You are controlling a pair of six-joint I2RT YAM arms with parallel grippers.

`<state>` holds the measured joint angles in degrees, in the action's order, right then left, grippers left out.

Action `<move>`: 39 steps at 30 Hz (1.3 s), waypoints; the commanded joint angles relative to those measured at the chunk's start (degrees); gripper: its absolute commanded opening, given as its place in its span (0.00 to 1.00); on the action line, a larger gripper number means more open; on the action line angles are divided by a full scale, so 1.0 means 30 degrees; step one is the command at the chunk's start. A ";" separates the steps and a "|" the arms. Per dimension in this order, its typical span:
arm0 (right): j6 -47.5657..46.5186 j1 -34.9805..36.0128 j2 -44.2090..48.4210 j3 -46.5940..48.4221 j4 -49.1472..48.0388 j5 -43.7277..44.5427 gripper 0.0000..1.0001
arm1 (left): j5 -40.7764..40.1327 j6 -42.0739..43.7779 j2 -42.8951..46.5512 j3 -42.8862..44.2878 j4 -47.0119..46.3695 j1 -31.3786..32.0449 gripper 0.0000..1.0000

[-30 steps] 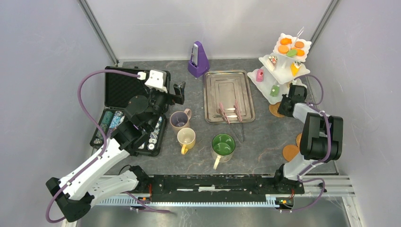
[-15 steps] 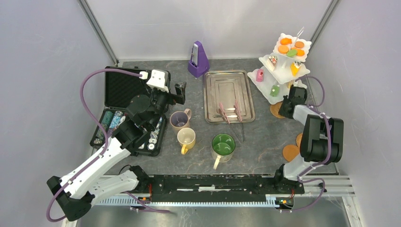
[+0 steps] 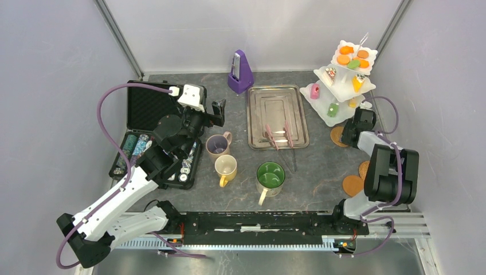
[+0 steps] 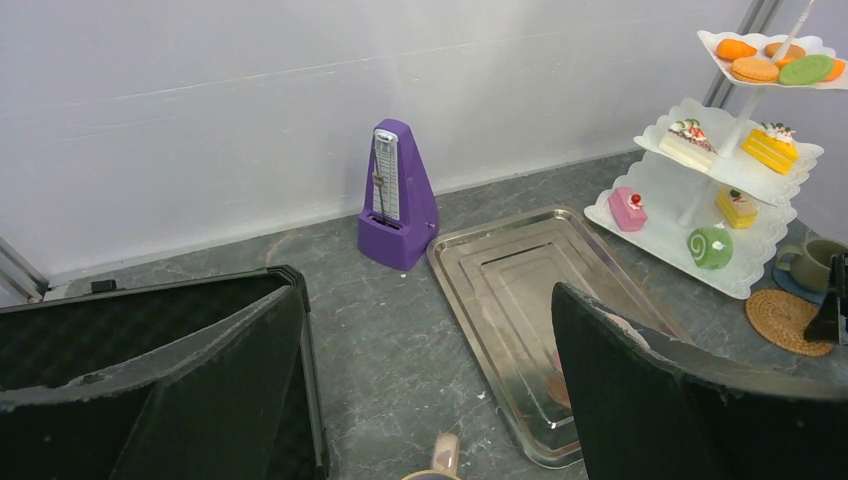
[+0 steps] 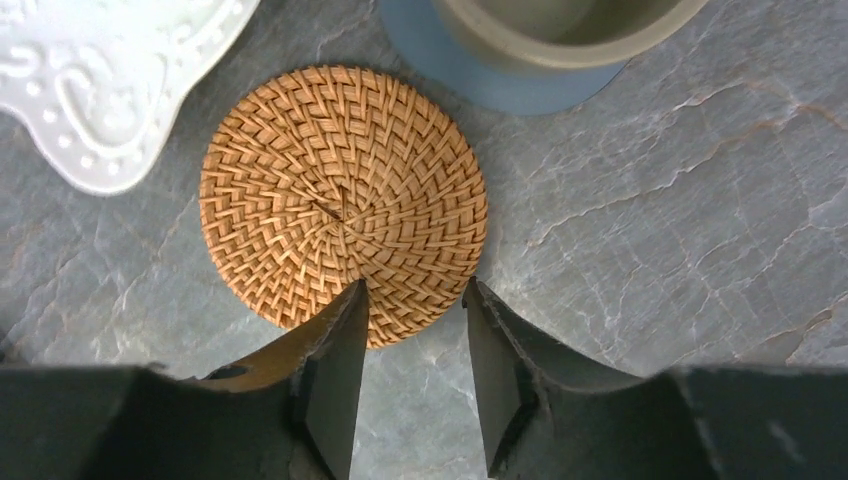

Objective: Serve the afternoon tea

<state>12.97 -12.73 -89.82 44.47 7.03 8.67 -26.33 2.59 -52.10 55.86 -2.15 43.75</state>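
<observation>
A woven cork coaster (image 5: 343, 203) lies flat on the grey table beside the foot of the white three-tier stand (image 5: 90, 90). My right gripper (image 5: 415, 290) is open just above the coaster's near edge, holding nothing. An olive mug (image 5: 560, 25) stands on a blue mat just beyond. In the top view the same coaster (image 3: 338, 136) shows left of the right gripper (image 3: 347, 135). The stand (image 3: 343, 86) carries orange, green and pink pastries. The mauve mug (image 3: 218, 145), yellow mug (image 3: 226, 167) and big green mug (image 3: 270, 176) stand mid-table. My left gripper (image 3: 218, 110) hovers open above the mauve mug.
A steel tray (image 3: 277, 116) with pink tongs (image 3: 269, 136) lies at centre. The purple metronome (image 3: 240, 73) stands at the back. An open black case (image 3: 150, 109) with poker chips is under the left arm. Two more coasters (image 3: 352, 184) lie by the right arm's base.
The right gripper has opened and let go of the cork coaster, then drawn back a little to the right. The left arm has barely shifted.
</observation>
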 commanded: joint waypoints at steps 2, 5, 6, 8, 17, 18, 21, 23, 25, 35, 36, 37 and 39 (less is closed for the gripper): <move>-0.0131 0.0003 0.1781 0.0266 0.1695 -0.2161 0.58 | 0.0250 0.0267 0.0402 -0.0015 -0.0894 0.0096 1.00; -0.0302 0.0315 0.3258 0.1546 0.3144 -0.1971 0.65 | 0.0222 0.0316 0.0404 -0.0037 -0.0894 0.0096 1.00; -0.0506 0.0490 0.3846 0.1786 0.3518 -0.1951 0.67 | 0.0174 0.0340 0.0402 -0.0044 -0.0892 0.0096 1.00; -0.0848 0.1131 0.5131 0.2162 0.4371 -0.1669 0.71 | 0.0136 0.0408 0.0395 -0.0044 -0.0894 0.0114 1.00; -0.0636 0.8251 1.0364 -0.0719 0.6221 -0.4705 0.75 | 0.0074 0.0427 0.0388 -0.0044 -0.0894 0.0154 1.00; -0.0360 0.9004 1.0862 -0.1164 0.6186 -0.5036 0.76 | 0.0060 0.0405 0.0374 -0.0066 -0.0894 0.0139 1.00; 0.1140 1.1716 1.2249 -0.2306 0.6269 -0.5342 0.78 | 0.0114 0.0397 0.0352 -0.0047 -0.0894 0.0183 1.00; 0.2411 1.3542 1.2770 -0.2695 0.6408 -0.4963 0.79 | 0.0207 0.0315 0.0348 -0.0044 -0.0894 0.0198 1.00; 0.3706 1.5240 1.3005 -0.2759 0.6696 -0.4089 0.79 | 0.0237 0.0302 0.0347 -0.0044 -0.0864 0.0231 1.00; 0.6600 2.1105 1.1430 -0.0617 0.8623 0.0732 0.79 | 0.0104 0.0420 0.0530 -0.0071 -0.0864 0.0274 1.00; 0.6822 2.1528 1.1008 -0.0233 0.9289 0.1465 0.79 | 0.0089 0.0426 0.0535 -0.0074 -0.0864 0.0308 1.00; 0.7003 2.1760 1.0733 0.0132 0.9735 0.2171 0.79 | 0.0074 0.0436 0.0556 -0.0066 -0.0865 0.0324 1.00; 0.7109 2.1924 1.0574 0.0880 1.0515 0.3060 0.79 | 0.0058 0.0471 0.0545 -0.0081 -0.0886 0.0351 1.00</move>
<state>30.48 51.40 -57.01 41.52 33.93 9.56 -26.35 2.59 -51.46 55.83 -2.20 44.36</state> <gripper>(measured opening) 0.788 0.996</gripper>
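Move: The green mug lies about 33 cm to the left of my right hand and 18 cm back, its middle some 3 cm higher. Close by my right hand, the woven coaster is centred about 3 cm ahead and 2 cm left, and the olive cup stands about 7 cm ahead and 6 cm right. The tongs lie about 27 cm left and 4 cm back. From my left hand the mug is some 22 cm right, 13 cm back and 33 cm below. I open my right fingers wide, come off the edge of the woven coaster and climb about 13 cm. Then I swing some 30 cm left and 17 cm back, sinking a little over the last stretch, while my wrist turns about 50 degrees counter-clockwise. I arrive beside the green mug, the outside of my left-hand finger coming against its right side near the rim. ##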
